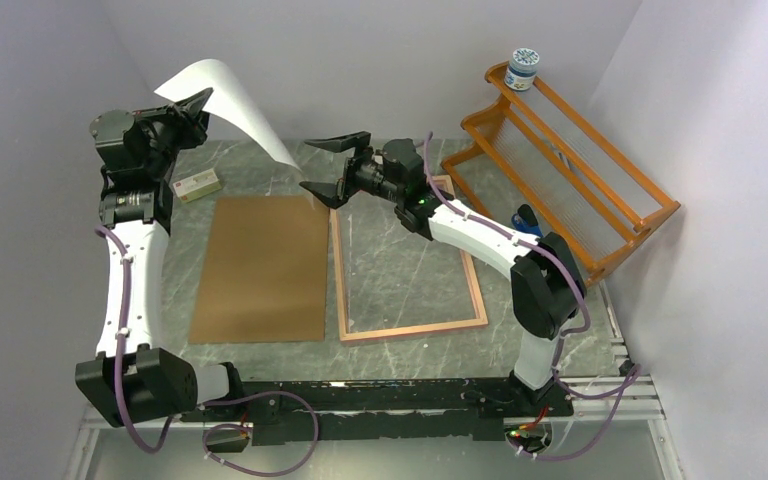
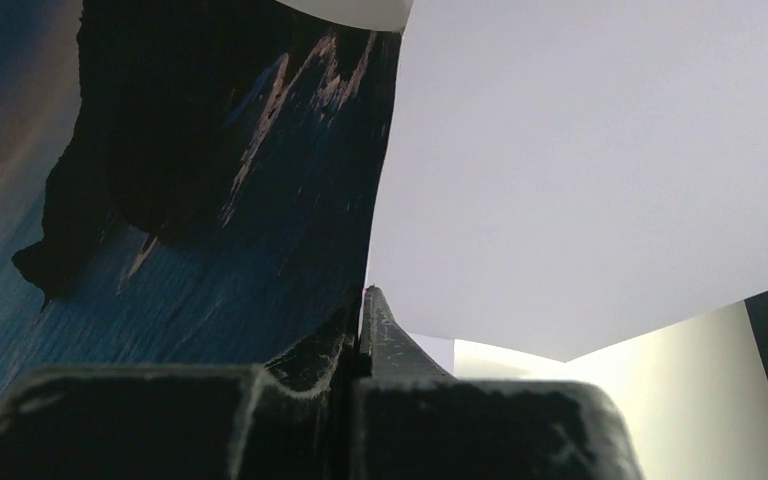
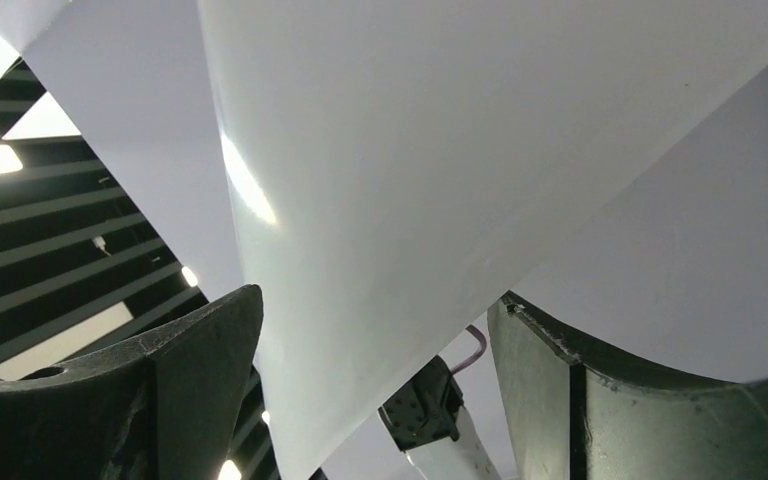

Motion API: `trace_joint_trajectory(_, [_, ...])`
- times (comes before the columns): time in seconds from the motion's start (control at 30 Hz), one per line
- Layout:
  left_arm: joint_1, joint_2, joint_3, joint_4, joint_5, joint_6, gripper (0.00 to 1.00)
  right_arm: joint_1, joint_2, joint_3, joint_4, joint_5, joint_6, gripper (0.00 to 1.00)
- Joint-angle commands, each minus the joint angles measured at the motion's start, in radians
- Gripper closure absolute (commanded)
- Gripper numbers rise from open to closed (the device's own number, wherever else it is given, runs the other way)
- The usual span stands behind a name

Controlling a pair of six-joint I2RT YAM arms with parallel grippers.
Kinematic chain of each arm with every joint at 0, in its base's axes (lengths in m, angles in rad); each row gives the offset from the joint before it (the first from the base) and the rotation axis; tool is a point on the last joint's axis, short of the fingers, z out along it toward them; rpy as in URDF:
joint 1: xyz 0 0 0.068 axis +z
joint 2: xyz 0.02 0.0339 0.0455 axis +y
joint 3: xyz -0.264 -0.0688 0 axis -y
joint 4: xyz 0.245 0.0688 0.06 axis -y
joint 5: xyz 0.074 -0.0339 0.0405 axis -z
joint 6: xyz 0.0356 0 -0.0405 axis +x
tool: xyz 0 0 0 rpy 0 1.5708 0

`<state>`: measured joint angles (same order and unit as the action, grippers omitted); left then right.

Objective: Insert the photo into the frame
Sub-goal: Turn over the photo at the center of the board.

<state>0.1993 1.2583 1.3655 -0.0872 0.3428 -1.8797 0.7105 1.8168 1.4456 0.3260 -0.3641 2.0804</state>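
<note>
The photo (image 1: 230,95) is raised in the air at the back left, curling, with its plain pale back facing the top camera. My left gripper (image 1: 198,102) is shut on its upper edge; the left wrist view shows the blue sea print (image 2: 210,200) pinched in the shut gripper (image 2: 362,300). The photo's lower corner (image 3: 360,250) hangs between the spread fingers of my right gripper (image 1: 310,163), which is open (image 3: 375,330) and not touching the sheet. The frame (image 1: 415,328), pinkish wood, lies flat on the table under the right arm.
A brown backing board (image 1: 260,265) lies flat to the left of the frame. A small box (image 1: 198,183) sits behind it by the left arm. An orange wooden rack (image 1: 570,170) stands at the back right with a jar (image 1: 523,68) on top.
</note>
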Motion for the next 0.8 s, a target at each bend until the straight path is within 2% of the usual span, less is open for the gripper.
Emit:
trace_joint_trajectory(0.0, [-0.001,-0.023,0.005,0.019,0.023,-0.013,0.97,-0.003,-0.006,0.036,0.053,0.019,0.148,0.15])
trace_joint_trajectory(0.07, [-0.003,-0.026,-0.014,0.047,0.046,-0.039,0.97,-0.008,-0.003,0.025,0.079,0.02,0.166,0.21])
trace_joint_trajectory(0.13, [-0.004,-0.027,-0.023,0.076,0.077,-0.06,0.97,-0.023,-0.004,0.007,0.105,0.023,0.175,0.31])
trace_joint_trajectory(0.23, [-0.005,-0.038,-0.024,0.044,0.101,-0.055,0.97,-0.039,-0.019,-0.013,0.106,0.036,0.165,0.44])
trace_joint_trajectory(0.53, [-0.005,-0.073,-0.058,0.022,0.102,-0.05,0.97,-0.055,-0.047,-0.051,0.113,0.085,0.13,0.47])
trace_joint_trajectory(0.63, [-0.006,-0.078,-0.065,0.017,0.105,-0.05,0.97,-0.063,-0.053,-0.057,0.117,0.091,0.124,0.53])
trace_joint_trajectory(0.77, [-0.005,-0.089,-0.062,-0.004,0.093,-0.036,0.97,-0.071,-0.057,-0.027,0.085,0.092,0.071,0.72])
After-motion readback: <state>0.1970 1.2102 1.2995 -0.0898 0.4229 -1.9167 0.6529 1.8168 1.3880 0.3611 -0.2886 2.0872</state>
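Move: The photo's free lower corner hangs almost between my right hand's open fingers, about 3 cm ahead, 1 cm to the right and 1 cm lower. From that hand the brown board lies some 4 cm back, 17 cm left and 33 cm below, the frame about 3 cm back, 18 cm right and equally low. My left hand still holds the photo's top; the board is about 9 cm back, 6 cm right and 46 cm below it. I narrow my right fingers around the photo's free corner, from nearly wide open to about a third, while that hand goes roughly 3.5 cm forward and 3 cm right, then sinks 2 cm, swinging some 10 degrees clockwise. My left hand keeps its pinch on the top edge and eases a couple of centimetres back and right, slightly down, turning a little clockwise. ##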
